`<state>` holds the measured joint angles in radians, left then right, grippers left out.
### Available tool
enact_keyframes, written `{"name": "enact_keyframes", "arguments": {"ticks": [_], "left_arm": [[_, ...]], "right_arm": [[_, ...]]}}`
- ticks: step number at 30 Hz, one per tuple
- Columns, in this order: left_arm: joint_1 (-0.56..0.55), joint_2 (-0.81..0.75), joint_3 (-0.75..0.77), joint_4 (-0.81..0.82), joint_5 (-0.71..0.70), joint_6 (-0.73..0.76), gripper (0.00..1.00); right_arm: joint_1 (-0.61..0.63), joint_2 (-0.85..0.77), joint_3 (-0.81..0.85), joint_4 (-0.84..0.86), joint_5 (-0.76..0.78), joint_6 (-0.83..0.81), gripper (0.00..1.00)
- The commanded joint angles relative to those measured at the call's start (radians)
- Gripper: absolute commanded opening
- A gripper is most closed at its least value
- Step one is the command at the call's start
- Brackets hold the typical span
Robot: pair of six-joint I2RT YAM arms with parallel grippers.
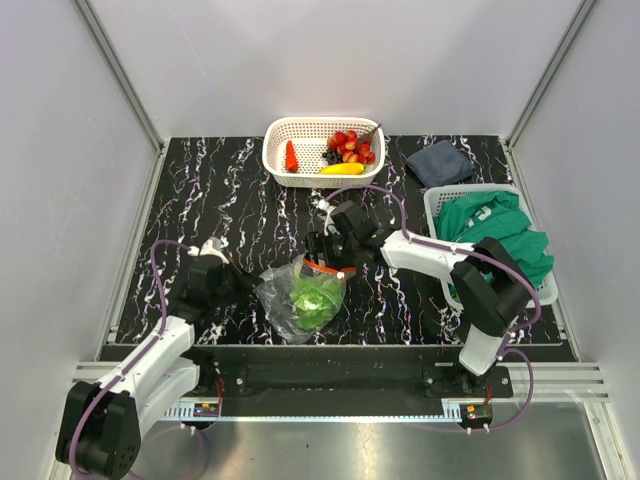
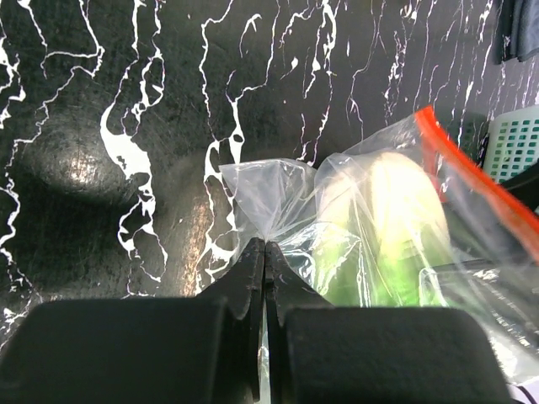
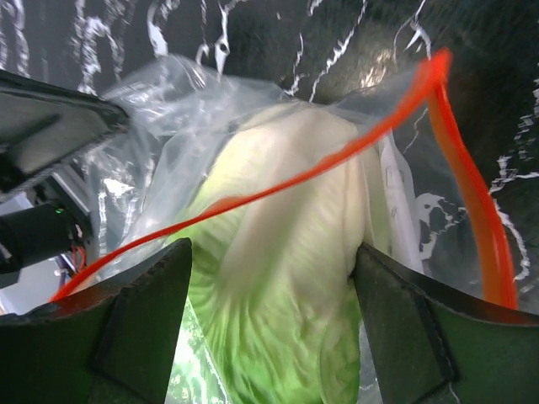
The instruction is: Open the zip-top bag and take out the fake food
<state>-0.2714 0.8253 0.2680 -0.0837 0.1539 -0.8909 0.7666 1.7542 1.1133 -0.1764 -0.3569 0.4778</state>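
Observation:
The clear zip-top bag (image 1: 283,297) lies near the table's front middle, its orange zip strip (image 3: 459,151) parted into a loop. My left gripper (image 2: 265,244) is shut on a pinched corner of the bag (image 2: 278,189). A leafy green lettuce (image 3: 295,194) fills the bag's mouth. My right gripper (image 3: 271,247) stands open at that mouth, one finger on each side of the lettuce (image 1: 318,300). More fake food lies in the white lattice basket (image 1: 276,150) at the back: strawberries (image 1: 350,144), a banana (image 1: 342,168), grapes (image 1: 331,156) and a red pepper (image 1: 291,156).
A second white basket (image 1: 437,203) with a green cloth (image 1: 495,232) stands at the right edge. A dark grey cloth (image 1: 440,162) lies behind it. Pale enclosure walls close in the black marbled table on three sides.

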Motion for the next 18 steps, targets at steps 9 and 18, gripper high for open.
{"name": "enact_keyframes", "arguments": {"ticks": [9,18], "left_arm": [[0.001,0.002,-0.016,0.061,0.012,-0.016,0.0],[0.001,-0.104,-0.018,-0.093,-0.151,-0.068,0.0]], "right_arm": [[0.046,0.067,0.042,-0.017,0.104,0.018,0.41],[0.027,-0.1,-0.009,0.026,0.108,-0.005,0.0]]}}
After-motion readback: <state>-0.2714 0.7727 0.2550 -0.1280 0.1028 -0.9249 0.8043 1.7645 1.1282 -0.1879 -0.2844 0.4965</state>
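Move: The cabbage stands stem-up in the open bag, its white end just ahead of my right fingertips. Its middle lies about 5 cm back from my right hand, neither left nor right of it, and some 4 cm lower. The bag's orange zip edge is roughly 2 cm back and 3 cm to the right. The white basket sits some 26 cm ahead. From my left hand, shut on the bag's left corner, the cabbage's middle is about 12 cm right and 2 cm back. I dip my open right hand about 2.5 cm down and slightly left at the bag's mouth, bringing the fingers around the cabbage's pale stem end, then close them nearly shut to pinch it and lift back some 2 cm. My left hand keeps its pinch on the bag's corner, easing about 1 cm left at the end. ##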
